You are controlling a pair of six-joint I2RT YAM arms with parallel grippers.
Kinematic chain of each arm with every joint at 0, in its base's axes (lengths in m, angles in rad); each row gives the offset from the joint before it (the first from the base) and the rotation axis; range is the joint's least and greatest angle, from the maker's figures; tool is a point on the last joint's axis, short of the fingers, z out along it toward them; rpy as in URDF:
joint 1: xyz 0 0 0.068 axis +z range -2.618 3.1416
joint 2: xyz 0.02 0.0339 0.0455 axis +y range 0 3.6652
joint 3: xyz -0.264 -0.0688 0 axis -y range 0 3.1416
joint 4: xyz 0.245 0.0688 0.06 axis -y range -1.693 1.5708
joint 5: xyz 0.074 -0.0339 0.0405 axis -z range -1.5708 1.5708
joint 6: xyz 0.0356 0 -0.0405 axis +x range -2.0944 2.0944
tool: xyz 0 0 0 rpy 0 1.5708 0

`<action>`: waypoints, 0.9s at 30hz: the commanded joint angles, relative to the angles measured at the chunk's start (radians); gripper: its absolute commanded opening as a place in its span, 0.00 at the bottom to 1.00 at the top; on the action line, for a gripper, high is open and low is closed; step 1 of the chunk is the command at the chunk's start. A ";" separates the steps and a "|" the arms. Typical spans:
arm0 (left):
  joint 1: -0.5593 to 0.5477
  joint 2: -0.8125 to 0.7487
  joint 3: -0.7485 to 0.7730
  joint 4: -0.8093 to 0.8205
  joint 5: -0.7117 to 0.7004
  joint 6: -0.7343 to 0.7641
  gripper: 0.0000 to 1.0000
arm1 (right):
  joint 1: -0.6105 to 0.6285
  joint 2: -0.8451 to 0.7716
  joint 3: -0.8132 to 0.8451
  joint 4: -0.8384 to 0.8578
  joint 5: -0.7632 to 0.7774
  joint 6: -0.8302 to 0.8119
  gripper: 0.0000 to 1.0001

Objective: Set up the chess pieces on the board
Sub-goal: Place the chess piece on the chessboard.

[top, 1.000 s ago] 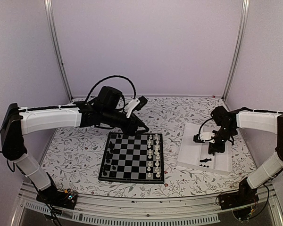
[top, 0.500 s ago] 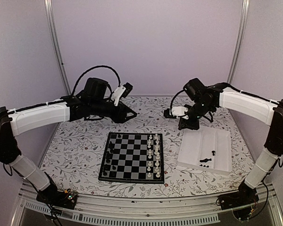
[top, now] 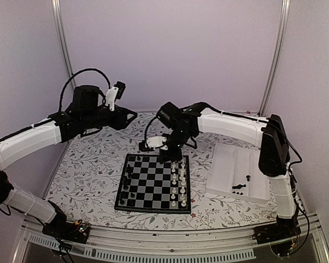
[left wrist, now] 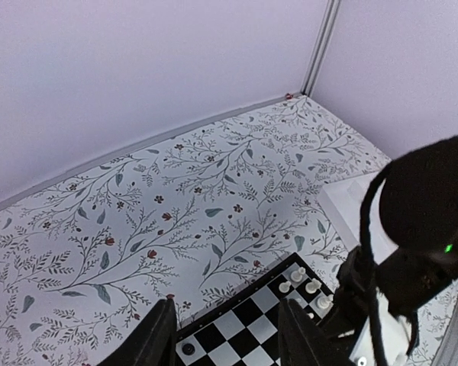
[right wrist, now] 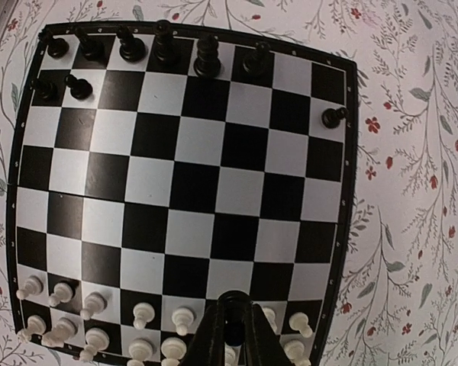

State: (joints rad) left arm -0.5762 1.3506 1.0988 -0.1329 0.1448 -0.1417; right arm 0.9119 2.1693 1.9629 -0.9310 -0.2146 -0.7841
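The board [top: 153,183] lies in the middle of the table. Black chess pieces [right wrist: 165,43] stand along its left side, several in the back row and three in the row in front of it. White pieces [right wrist: 143,311] fill the right side. My right gripper [right wrist: 240,306] hovers above the white rows near the board's far edge, shut on a small black chess piece [right wrist: 240,299]. In the top view this gripper [top: 165,156] sits over the far right part of the board. My left gripper [left wrist: 227,305] hangs open and empty, high behind the board's far left corner [left wrist: 248,319].
A white tray [top: 225,175] lies right of the board with a few loose black pieces [top: 240,187] in it. The right arm [left wrist: 420,229] fills the right of the left wrist view. Flowered cloth covers the table; walls close in behind and beside.
My right arm has swung from the tray leftward to the board's far edge, carrying the black piece. My left arm has drawn back left and upward, away from the board.
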 commanded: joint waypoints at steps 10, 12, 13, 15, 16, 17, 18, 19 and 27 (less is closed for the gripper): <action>0.074 -0.045 -0.032 0.078 -0.001 -0.061 0.48 | 0.134 0.248 0.179 -0.073 -0.003 0.035 0.15; 0.076 -0.041 -0.031 0.079 0.008 -0.063 0.48 | 0.134 0.254 0.178 -0.064 -0.003 0.044 0.25; 0.077 -0.038 -0.031 0.079 0.011 -0.064 0.48 | 0.134 0.255 0.178 -0.064 -0.003 0.048 0.28; 0.078 -0.035 -0.031 0.079 0.017 -0.064 0.48 | 0.133 0.246 0.178 -0.062 -0.005 0.052 0.35; 0.076 -0.032 -0.031 0.078 0.020 -0.065 0.48 | 0.133 0.238 0.174 -0.061 -0.002 0.053 0.37; 0.078 -0.030 -0.030 0.077 0.023 -0.064 0.48 | 0.132 0.220 0.171 -0.060 -0.001 0.055 0.39; 0.079 -0.028 -0.028 0.075 0.027 -0.063 0.48 | 0.129 0.203 0.164 -0.061 -0.001 0.057 0.40; 0.079 -0.024 -0.025 0.071 0.031 -0.062 0.48 | 0.126 0.186 0.152 -0.062 -0.004 0.058 0.42; -0.025 0.131 0.132 -0.208 -0.036 0.071 0.48 | -0.008 -0.135 -0.134 -0.041 -0.085 0.067 0.46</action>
State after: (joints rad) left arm -0.5217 1.3964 1.1370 -0.1600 0.1684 -0.1635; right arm 0.9981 2.2650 1.9678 -0.9886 -0.2424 -0.7341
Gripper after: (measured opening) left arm 0.480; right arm 0.451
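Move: The right hand, already holding the black piece above the board, is bound for a bare square mid-board about 6 cm back, 5 cm left and 9 cm below. Straight right of that square, some 9 cm from it, is a front-row white piece; the lone black pawn stands about 7 cm ahead and 11 cm left of the hand. From the left hand, the square lies some 12 cm back, 7 cm right and 25 cm down. The right hand sinks about 8 cm while going back and left onto the bare mid-board square, sets the black piece down between the two colours, opens its fingers to nearly half, then lifts away some 3 cm up and 3 cm right, towards the white rows. The left hand, fingers still half open, drifts some 3 cm left, up and forward, pauses, then starts back down to the right. ##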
